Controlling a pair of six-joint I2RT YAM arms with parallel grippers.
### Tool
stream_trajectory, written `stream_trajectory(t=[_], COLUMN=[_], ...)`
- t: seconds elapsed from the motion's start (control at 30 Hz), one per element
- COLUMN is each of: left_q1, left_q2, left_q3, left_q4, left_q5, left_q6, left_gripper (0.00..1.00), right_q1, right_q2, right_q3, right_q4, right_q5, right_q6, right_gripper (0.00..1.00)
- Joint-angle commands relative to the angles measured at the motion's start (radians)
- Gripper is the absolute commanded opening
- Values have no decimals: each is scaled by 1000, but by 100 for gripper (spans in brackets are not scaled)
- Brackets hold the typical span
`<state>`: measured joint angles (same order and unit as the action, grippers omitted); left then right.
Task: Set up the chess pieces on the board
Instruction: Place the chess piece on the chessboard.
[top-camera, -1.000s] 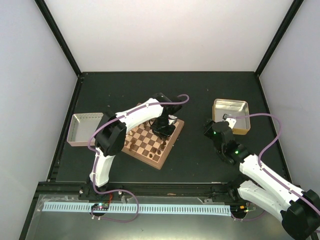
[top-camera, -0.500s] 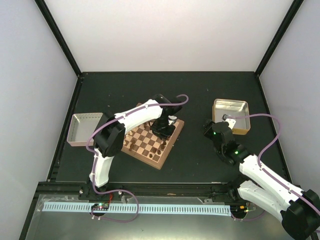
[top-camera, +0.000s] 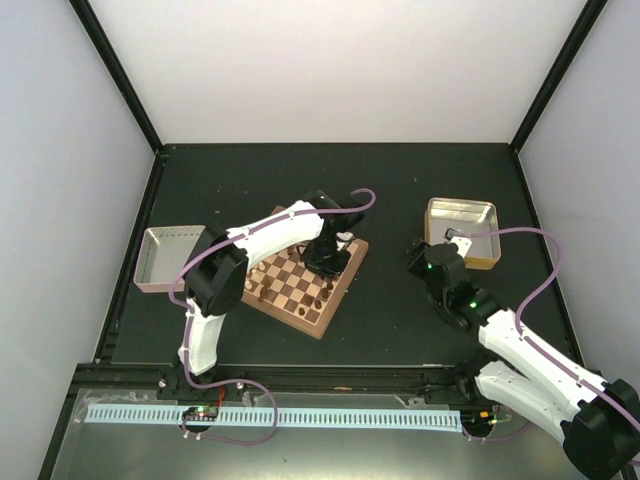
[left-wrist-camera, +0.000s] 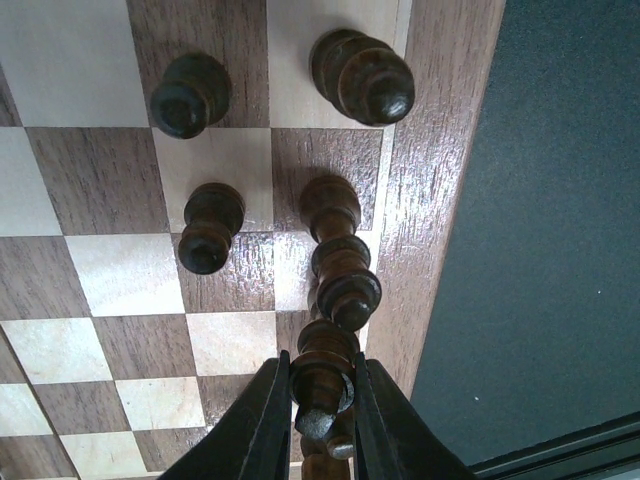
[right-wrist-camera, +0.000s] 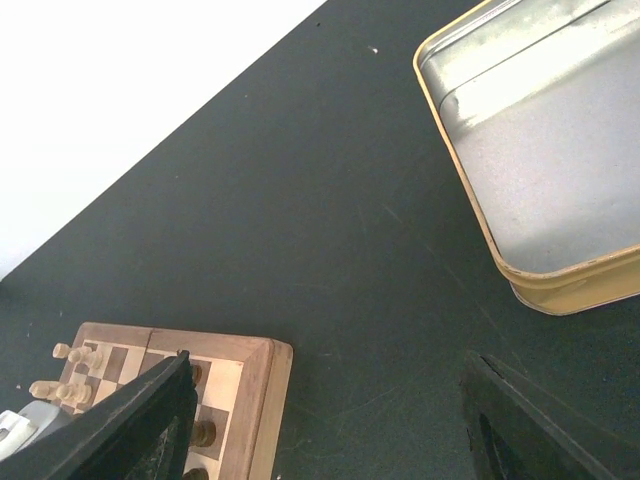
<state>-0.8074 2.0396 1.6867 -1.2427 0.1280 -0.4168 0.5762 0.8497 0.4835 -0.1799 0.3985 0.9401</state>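
Observation:
The board (top-camera: 300, 290) lies mid-table, checkered with a reddish-brown border (left-wrist-camera: 440, 170). In the left wrist view my left gripper (left-wrist-camera: 320, 400) is shut on a dark brown chess piece (left-wrist-camera: 322, 372), held over the board's right-hand file. Just ahead of it along that file stand more dark pieces (left-wrist-camera: 345, 280), with a dark pawn (left-wrist-camera: 208, 228) one file to the left. From above, the left gripper (top-camera: 325, 262) sits over the board's far right corner. My right gripper (right-wrist-camera: 325, 420) hangs open over bare table, holding nothing. Pale pieces (right-wrist-camera: 68, 372) show at the board's far side.
A gold-rimmed metal tray (top-camera: 462, 232) (right-wrist-camera: 540, 150) stands right of the board, just beyond the right gripper (top-camera: 420, 255). A pale plastic basket (top-camera: 172, 258) stands at the left. Dark mat surrounds the board.
The left arm has barely moved with the dark piece still gripped. The right arm has not moved.

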Motion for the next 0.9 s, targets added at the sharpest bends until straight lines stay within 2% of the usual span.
stream_trajectory(t=[0.0,0.13,0.73,0.87], left_q1=[-9,-10,-12,-12], left_q2=[-31,-33,-64,-83], left_q3=[-12,-13,-9,-17], left_q4=[28,33,38,55], left_q5=[-37,-37,26,13], left_q6=[-26,-32,-9,-9], left_gripper=[12,13,44,46], right_q1=[-8,-8,-15,-15], right_q2=[2,6,11,9], right_q3=[-10,-11,-3,6], right_q4=[26,30,25,15], right_q5=[8,5,-12,-24], right_q6=[-13,-14,-16,-21], right_gripper=[73,73,73,73])
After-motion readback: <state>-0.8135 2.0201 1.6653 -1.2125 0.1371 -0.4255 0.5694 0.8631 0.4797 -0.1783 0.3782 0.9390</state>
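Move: The left hand holds a tall dark chess piece by its top in the row along the board's right edge; its middle is straight below, about 2 cm down. The next edge piece stands some 2 cm ahead and 1 cm right, a rounder corner piece about 5 cm ahead and 2 cm right, and a pawn 3 cm ahead, 1 cm left. From the right hand, the held piece lies roughly 17 cm left, 4 cm back and 10 cm lower. The left hand stays in place, fingers pointing down, and opens them about a third of their range, releasing the chess piece. ##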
